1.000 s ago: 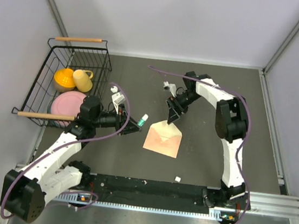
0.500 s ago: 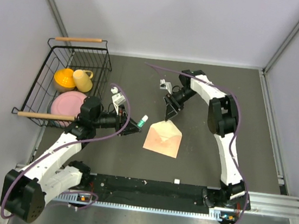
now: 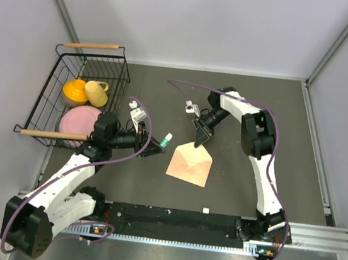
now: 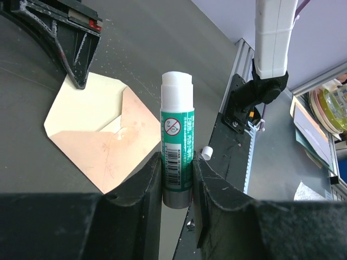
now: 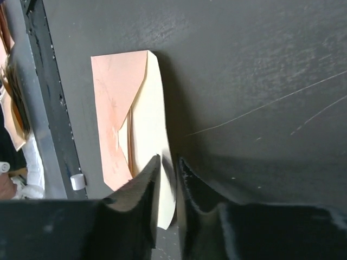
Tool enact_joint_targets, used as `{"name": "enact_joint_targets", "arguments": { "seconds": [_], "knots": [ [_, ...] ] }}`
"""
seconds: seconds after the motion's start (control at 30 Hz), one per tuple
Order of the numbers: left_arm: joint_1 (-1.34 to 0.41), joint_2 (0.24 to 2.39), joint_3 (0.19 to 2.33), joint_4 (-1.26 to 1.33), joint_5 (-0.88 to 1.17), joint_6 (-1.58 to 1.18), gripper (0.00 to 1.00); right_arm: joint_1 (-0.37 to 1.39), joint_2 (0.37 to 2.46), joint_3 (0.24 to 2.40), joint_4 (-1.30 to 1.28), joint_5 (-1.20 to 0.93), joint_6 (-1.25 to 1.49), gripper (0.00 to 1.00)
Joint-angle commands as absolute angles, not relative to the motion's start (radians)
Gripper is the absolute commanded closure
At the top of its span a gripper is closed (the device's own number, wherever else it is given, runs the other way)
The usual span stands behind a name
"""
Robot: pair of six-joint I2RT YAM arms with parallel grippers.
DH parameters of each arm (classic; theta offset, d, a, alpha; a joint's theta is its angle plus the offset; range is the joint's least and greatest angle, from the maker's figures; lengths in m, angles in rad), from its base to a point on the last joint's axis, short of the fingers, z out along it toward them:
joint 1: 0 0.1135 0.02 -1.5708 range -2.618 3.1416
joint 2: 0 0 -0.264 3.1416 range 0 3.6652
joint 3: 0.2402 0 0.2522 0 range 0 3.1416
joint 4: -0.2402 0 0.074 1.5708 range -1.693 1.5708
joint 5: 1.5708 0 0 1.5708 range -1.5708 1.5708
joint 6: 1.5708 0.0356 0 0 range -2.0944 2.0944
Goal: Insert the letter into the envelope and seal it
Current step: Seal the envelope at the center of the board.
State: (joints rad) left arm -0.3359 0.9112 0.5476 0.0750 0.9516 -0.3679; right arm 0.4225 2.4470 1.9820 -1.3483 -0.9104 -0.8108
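Note:
The peach envelope (image 3: 190, 164) lies flat mid-table with its cream-lined flap (image 5: 153, 114) open and pointing away from the arm bases. My right gripper (image 3: 199, 139) comes down on the flap's tip, and in the right wrist view its jaws (image 5: 169, 163) are shut on that raised tip. My left gripper (image 3: 157, 147) hovers just left of the envelope (image 4: 103, 135), shut on a green-and-white glue stick (image 4: 177, 146) with its cap off. The letter's edge shows inside the envelope's opening.
A black wire basket (image 3: 74, 61) at the far left holds an orange bowl (image 3: 74, 90), a yellow cup (image 3: 96, 92) and a pink plate (image 3: 78, 120). A small white cap (image 3: 206, 207) lies near the front rail.
My right gripper's jaws have come together on the tip of the envelope's flap after standing wide. The left arm and the glue stick have not moved.

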Motion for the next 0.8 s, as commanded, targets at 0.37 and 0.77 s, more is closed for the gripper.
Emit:
{"name": "enact_joint_targets", "arguments": {
  "seconds": [0.37, 0.77],
  "knots": [
    [-0.345, 1.018, 0.554, 0.038, 0.688, -0.471, 1.00, 0.370, 2.053, 1.717, -0.930, -0.594, -0.506, 1.00],
    [-0.652, 1.274, 0.600, 0.285, 0.009, -0.534, 1.00, 0.371, 1.941, 1.480, -0.703, -0.449, -0.215, 1.00]
  ]
}}
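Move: Right at the right fingertips is the outer edge of the open envelope flap; the flap's middle lies about 3 cm back and 1 cm left, just below. The envelope's middle is roughly 7 cm back and 2 cm left of that hand. From the left hand, which holds the glue stick, the flap is some 9 cm ahead, 10 cm right and 18 cm down; the glue cap is about 10 cm back, 17 cm right, near table level. Closing fully on the flap's edge, the right fingers pinch it and draw it about 6 cm to the right and 4 cm forward, lifting some 4.5 cm before sinking most of the way back, the hand turning clockwise. The left hand meanwhile sinks nearly 10 cm and reaches 6 cm forward towards the flap, turning some 25 degrees counter-clockwise, still holding the uncapped glue stick. ##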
